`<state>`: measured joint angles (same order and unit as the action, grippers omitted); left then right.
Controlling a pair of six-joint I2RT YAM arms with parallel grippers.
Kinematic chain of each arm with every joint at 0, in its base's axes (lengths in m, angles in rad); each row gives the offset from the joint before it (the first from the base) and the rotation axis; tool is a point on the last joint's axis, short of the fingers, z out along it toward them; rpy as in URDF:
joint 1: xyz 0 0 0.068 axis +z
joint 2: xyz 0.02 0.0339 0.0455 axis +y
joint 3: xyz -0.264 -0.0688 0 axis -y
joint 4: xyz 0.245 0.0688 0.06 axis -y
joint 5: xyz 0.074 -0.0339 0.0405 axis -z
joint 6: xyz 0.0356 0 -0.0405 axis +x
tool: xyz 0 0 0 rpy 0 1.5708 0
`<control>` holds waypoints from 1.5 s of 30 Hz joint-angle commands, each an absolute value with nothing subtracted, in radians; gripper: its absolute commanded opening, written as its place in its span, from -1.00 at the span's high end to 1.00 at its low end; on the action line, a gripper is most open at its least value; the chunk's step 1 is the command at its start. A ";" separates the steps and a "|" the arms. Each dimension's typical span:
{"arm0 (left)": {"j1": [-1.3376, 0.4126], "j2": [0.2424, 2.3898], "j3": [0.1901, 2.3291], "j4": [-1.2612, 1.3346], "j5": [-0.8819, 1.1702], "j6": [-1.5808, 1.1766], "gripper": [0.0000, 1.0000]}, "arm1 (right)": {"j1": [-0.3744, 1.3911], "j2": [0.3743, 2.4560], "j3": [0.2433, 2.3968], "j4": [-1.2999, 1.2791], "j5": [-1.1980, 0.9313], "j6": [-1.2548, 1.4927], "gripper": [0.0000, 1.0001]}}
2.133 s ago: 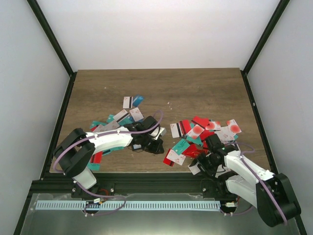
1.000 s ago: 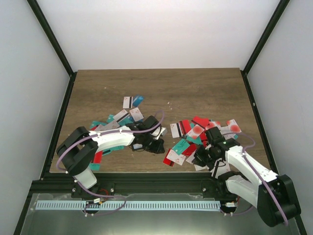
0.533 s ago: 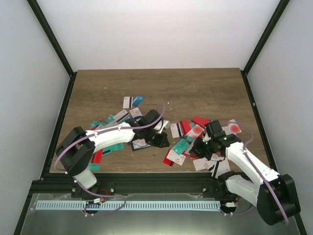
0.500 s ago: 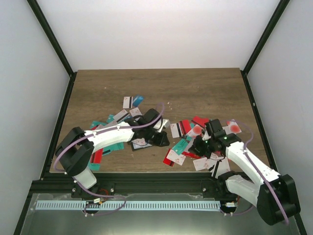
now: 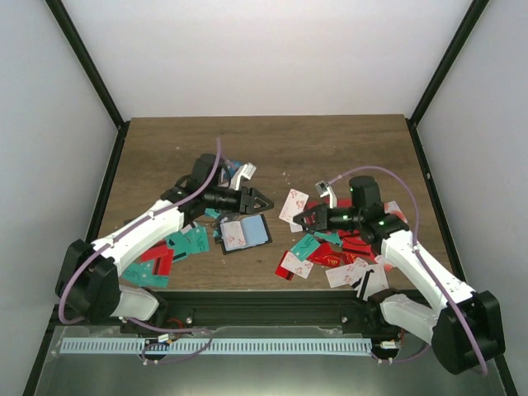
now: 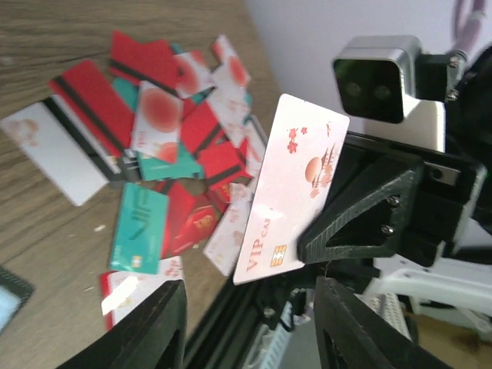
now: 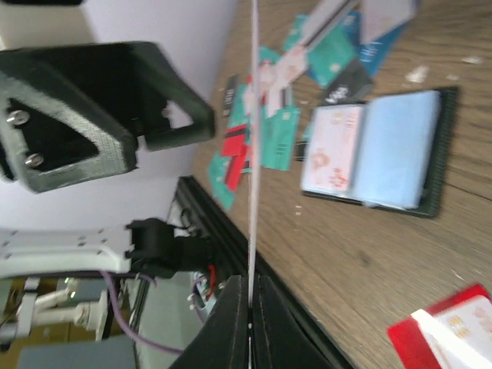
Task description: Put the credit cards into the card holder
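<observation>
The card holder (image 5: 244, 233) lies open on the table, showing pale blue sleeves and a white-pink card in its left half; the right wrist view has the card holder (image 7: 377, 150) too. My right gripper (image 5: 307, 219) is shut on a white VIP credit card (image 5: 293, 206), held upright above the table, and seen edge-on as a thin line (image 7: 252, 154) between my right gripper's (image 7: 250, 288) jaws. My left gripper (image 5: 262, 200) hovers facing it, open and empty. In the left wrist view, that card (image 6: 296, 188) stands beyond my left gripper (image 6: 250, 323).
A heap of red, teal and white credit cards (image 5: 351, 247) lies at the right, and also appears as a heap (image 6: 177, 123) in the left wrist view. More cards (image 5: 177, 243) are spread at the left under the left arm. The table's near rail (image 5: 264, 297) runs close by.
Both arms rose off the table. My left gripper let go of the card holder and opened; the holder now lies open. My right gripper lifted the white card toward the middle.
</observation>
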<state>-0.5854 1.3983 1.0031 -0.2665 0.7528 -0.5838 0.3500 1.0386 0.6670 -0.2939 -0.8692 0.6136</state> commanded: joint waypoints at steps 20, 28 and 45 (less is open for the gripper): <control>-0.607 1.336 0.917 0.188 1.076 -0.842 0.41 | 0.353 1.036 0.738 -0.069 -1.321 0.573 0.99; -0.637 1.330 0.904 0.192 1.020 -0.853 0.92 | 0.360 1.017 0.736 -0.110 -1.330 0.551 0.98; -0.463 1.219 0.741 -0.272 0.785 -0.707 0.92 | 0.361 1.130 0.728 -0.241 -0.968 0.560 -0.52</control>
<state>-0.5259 1.2423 0.7563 -0.0608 0.8371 -0.8108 0.3569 1.0725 0.7116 -0.2264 -1.0603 0.5465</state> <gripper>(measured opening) 0.040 0.762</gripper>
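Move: The VIP card, already pinched near one edge in the right fingers, stands about 6 cm to the right of the open left fingers, 1 cm back and nearly level. From the right hand, the left gripper's fingers are some 7 cm left and 4 cm ahead, about 1 cm higher. The card holder lies about 14 cm left of the right hand, level with it fore-and-aft, 17 cm down; a teal card lies 3 cm right and 3 cm back, equally low. The left fingers pinch the VIP card that the right hand presents, and only then do the right fingers let go and open wide. For this both hands rise some 7 cm and draw back, closing in on each other, fingers tipping up towards level; afterwards the left swings the card down about 7 cm and left towards the holder while the right eases forward and down. ##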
